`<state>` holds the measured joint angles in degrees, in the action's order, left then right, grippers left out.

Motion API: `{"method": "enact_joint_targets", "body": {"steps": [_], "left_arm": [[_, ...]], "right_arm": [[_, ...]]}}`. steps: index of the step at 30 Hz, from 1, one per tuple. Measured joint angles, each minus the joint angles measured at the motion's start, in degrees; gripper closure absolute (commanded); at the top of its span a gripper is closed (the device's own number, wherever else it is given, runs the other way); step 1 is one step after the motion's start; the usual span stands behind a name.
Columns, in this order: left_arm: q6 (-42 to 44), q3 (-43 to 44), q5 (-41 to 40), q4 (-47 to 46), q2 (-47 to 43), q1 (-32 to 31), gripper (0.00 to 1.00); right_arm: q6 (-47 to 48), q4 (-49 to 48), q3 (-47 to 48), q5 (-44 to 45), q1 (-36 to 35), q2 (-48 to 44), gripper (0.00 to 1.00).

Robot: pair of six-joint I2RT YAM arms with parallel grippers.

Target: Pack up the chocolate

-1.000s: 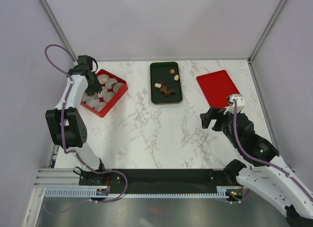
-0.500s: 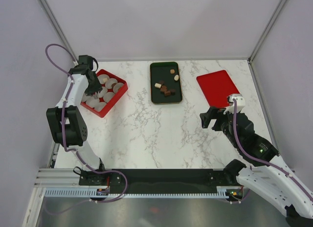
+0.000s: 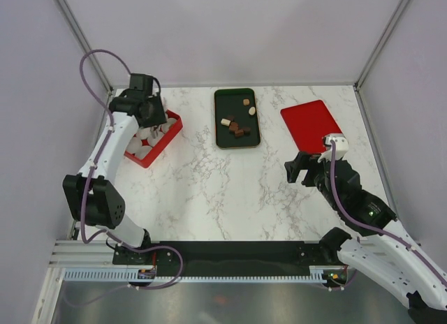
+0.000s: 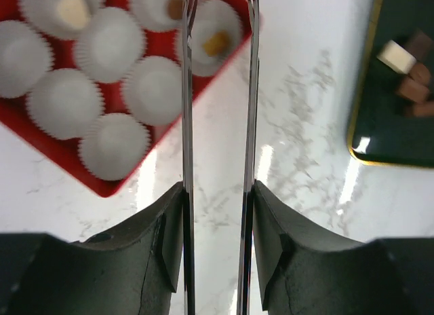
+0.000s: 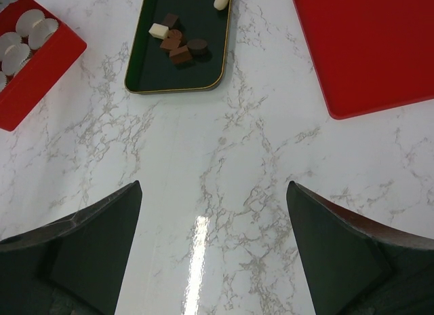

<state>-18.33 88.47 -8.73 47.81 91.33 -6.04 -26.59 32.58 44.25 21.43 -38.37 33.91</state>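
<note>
Several chocolates [image 3: 237, 125] lie on a dark green tray [image 3: 227, 139], which also shows in the left wrist view [image 4: 359, 138] and the right wrist view [image 5: 146, 70]. My left gripper [image 3: 143, 104] is shut on long metal tongs [image 4: 186, 125]. The tongs' arms stand apart over the red box's [image 4: 102, 186] right corner, and nothing shows between them. In the box's paper cups sit a cream candy [image 4: 71, 9] and a tan candy [image 4: 217, 43]. My right gripper [image 3: 300, 167] hangs open over bare marble, with nothing between its fingers.
A flat red lid [image 3: 311, 125] lies at the back right, beside the tray. The red box [image 3: 167, 132] stands at the back left, near the side wall. White marble table [image 3: 223, 191] spans the middle.
My left arm has swung right, and the tongs now stand over the box's right corner. The right arm has not moved.
</note>
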Motion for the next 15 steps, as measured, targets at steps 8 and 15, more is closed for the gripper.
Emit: {"method": "enact_joint_targets", "body": {"steps": [8, 15], "left_arm": [[1.09, -0.85, 5.68, -1.99, -0.85, -17.2, 0.51], [3.56, -2.36, 11.37, -5.11, 0.83, -24.46, 0.51]], "right_arm": [[-0.72, 0.04, 0.02, -0.15, 0.0, 0.44, 0.04], [-1.49, 0.07, 0.02, -0.17, 0.0, 0.44, 0.04]]}}
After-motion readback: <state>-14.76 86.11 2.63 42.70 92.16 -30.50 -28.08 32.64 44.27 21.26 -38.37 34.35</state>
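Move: Over the green tray, the cluster of brown chocolates lies some 30 cm to the left hand's right, about 9 cm ahead and 18 cm below its hold on the tongs; a white block sits roughly 4 cm left of the cluster and 3 cm farther out. The red box's middle is about 7 cm left and 7 cm ahead of this hand. From the idle right hand, the cluster is about 26 cm ahead, 12 cm left and 21 cm down. Swinging the tongs from above the red box across the bare table towards the chocolates in the green tray, the left arm travels about 20 cm to the right and draws back some 5 cm, nearly level with a slight sink at the end. The hand turns clockwise about 35 degrees on the way, fast at first and then easing, with the gripper keeping its half-open hold on the tongs. ##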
